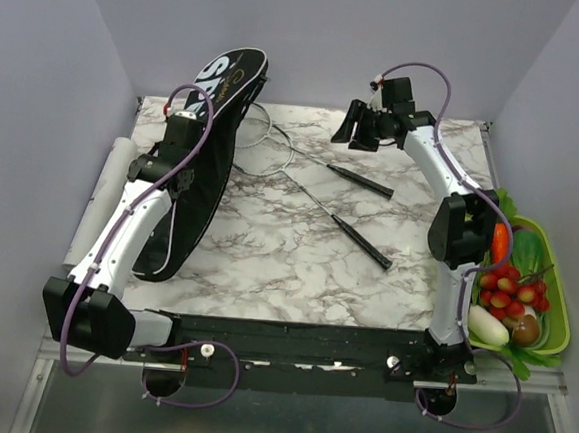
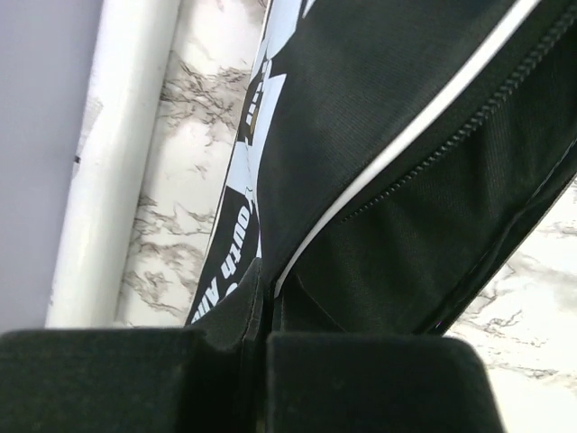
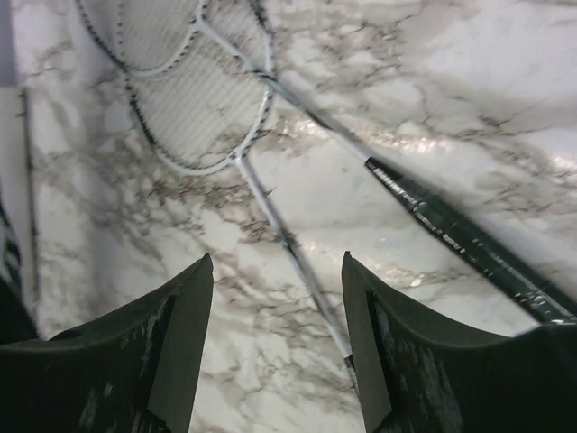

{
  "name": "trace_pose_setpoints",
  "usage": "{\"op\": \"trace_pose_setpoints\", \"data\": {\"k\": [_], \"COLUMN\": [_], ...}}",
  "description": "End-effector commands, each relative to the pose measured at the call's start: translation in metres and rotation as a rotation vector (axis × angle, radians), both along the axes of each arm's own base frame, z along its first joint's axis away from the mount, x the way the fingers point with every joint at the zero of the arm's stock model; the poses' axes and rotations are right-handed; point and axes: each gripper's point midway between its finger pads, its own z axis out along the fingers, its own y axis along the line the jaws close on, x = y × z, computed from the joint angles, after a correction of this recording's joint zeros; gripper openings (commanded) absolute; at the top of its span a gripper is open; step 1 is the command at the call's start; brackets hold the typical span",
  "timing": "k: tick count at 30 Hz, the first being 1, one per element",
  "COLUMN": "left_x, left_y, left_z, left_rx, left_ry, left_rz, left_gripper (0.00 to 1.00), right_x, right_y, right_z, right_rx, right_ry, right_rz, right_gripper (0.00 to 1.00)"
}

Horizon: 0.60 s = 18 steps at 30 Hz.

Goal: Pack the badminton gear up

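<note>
The long black bag (image 1: 206, 160) with white lettering lies along the table's left side, its wide end propped on the back wall. My left gripper (image 1: 186, 123) is over it, shut on a fold of bag fabric (image 2: 255, 298) beside the zipper (image 2: 451, 140). Two rackets lie mid-table, their pale hoops (image 1: 265, 142) overlapping next to the bag and their black stems (image 1: 364, 183) (image 1: 364, 241) pointing right. My right gripper (image 1: 362, 129) is open and empty above the table. In its wrist view the gripper (image 3: 275, 271) straddles one thin shaft (image 3: 290, 254); the hoops (image 3: 194, 108) lie ahead.
A white roll (image 1: 106, 194) lies along the left table edge, also in the left wrist view (image 2: 117, 162). A green basket (image 1: 556, 298) of toy vegetables sits off the right edge. Purple walls close the back and sides.
</note>
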Motion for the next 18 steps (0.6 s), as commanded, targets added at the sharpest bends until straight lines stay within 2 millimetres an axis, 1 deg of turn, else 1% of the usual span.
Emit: {"op": "trace_pose_setpoints", "data": {"k": [1, 2, 3, 4, 5, 6, 7, 8, 9, 10, 11, 13, 15, 17, 18], "left_x": [0.015, 0.015, 0.017, 0.018, 0.018, 0.019, 0.019, 0.019, 0.017, 0.018, 0.016, 0.015, 0.014, 0.013, 0.014], "left_y": [-0.009, -0.011, -0.012, -0.012, -0.014, -0.015, -0.016, -0.015, -0.016, -0.016, -0.016, -0.018, -0.019, -0.020, -0.021], "left_z": [-0.013, -0.020, -0.022, -0.027, -0.029, -0.031, -0.032, -0.032, -0.033, -0.032, -0.034, -0.034, -0.035, -0.037, -0.037], "left_rx": [-0.081, -0.096, -0.110, -0.124, -0.146, -0.153, -0.161, -0.166, -0.171, -0.177, -0.178, -0.184, -0.188, -0.194, -0.199], "left_ry": [0.000, 0.014, 0.012, 0.022, 0.023, 0.024, 0.022, 0.022, 0.027, 0.021, 0.025, 0.026, 0.030, 0.037, 0.031], "left_rz": [0.035, 0.034, 0.036, 0.042, 0.048, 0.049, 0.052, 0.058, 0.057, 0.054, 0.051, 0.040, 0.034, 0.026, 0.025], "left_gripper": [0.00, 0.00, 0.00, 0.00, 0.00, 0.00, 0.00, 0.00, 0.00, 0.00, 0.00, 0.00, 0.00, 0.00, 0.00], "right_x": [0.012, 0.018, 0.021, 0.024, 0.027, 0.029, 0.031, 0.031, 0.034, 0.036, 0.035, 0.041, 0.043, 0.047, 0.047], "right_y": [-0.021, -0.018, -0.018, -0.017, -0.010, -0.009, -0.007, -0.001, 0.003, 0.005, 0.012, 0.016, 0.023, 0.028, 0.029], "right_z": [-0.042, -0.037, -0.039, -0.051, -0.048, -0.051, -0.055, -0.065, -0.064, -0.065, -0.071, -0.074, -0.081, -0.082, -0.091], "right_rx": [-0.274, -0.284, -0.307, -0.327, -0.328, -0.345, -0.361, -0.378, -0.390, -0.406, -0.424, -0.449, -0.455, -0.445, -0.450], "right_ry": [0.012, -0.019, -0.034, -0.028, -0.049, -0.059, -0.065, -0.061, -0.088, -0.098, -0.104, -0.144, -0.155, -0.160, -0.148], "right_rz": [-0.025, -0.017, 0.006, 0.018, 0.036, 0.061, 0.070, 0.090, 0.109, 0.113, 0.128, 0.139, 0.150, 0.158, 0.163], "right_gripper": [0.67, 0.67, 0.66, 0.66, 0.66, 0.66, 0.66, 0.66, 0.66, 0.66, 0.66, 0.67, 0.67, 0.68, 0.68]}}
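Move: The open right hand has the far racket's grip about 9 cm ahead of it, 4 cm to its right and some 15 cm below; the near racket's grip lies about 10 cm back and 6 cm right, the racket heads about 15 cm ahead and 24 cm left. The left hand holds the bag about 20 cm over bare table; the white tube lies 10 cm ahead and 23 cm left of it, the far grip roughly 25 cm ahead and 52 cm right. Bring the open right gripper down about 8 cm towards the far racket's grip, easing some 3 cm forward first and then a little left, and swing its fingers to point more steeply down, about 25 degrees; touch nothing yet. Meanwhile keep the left fingers shut on the bag and lower it about 5 cm towards the table, beside the tube, drifting slightly right. ##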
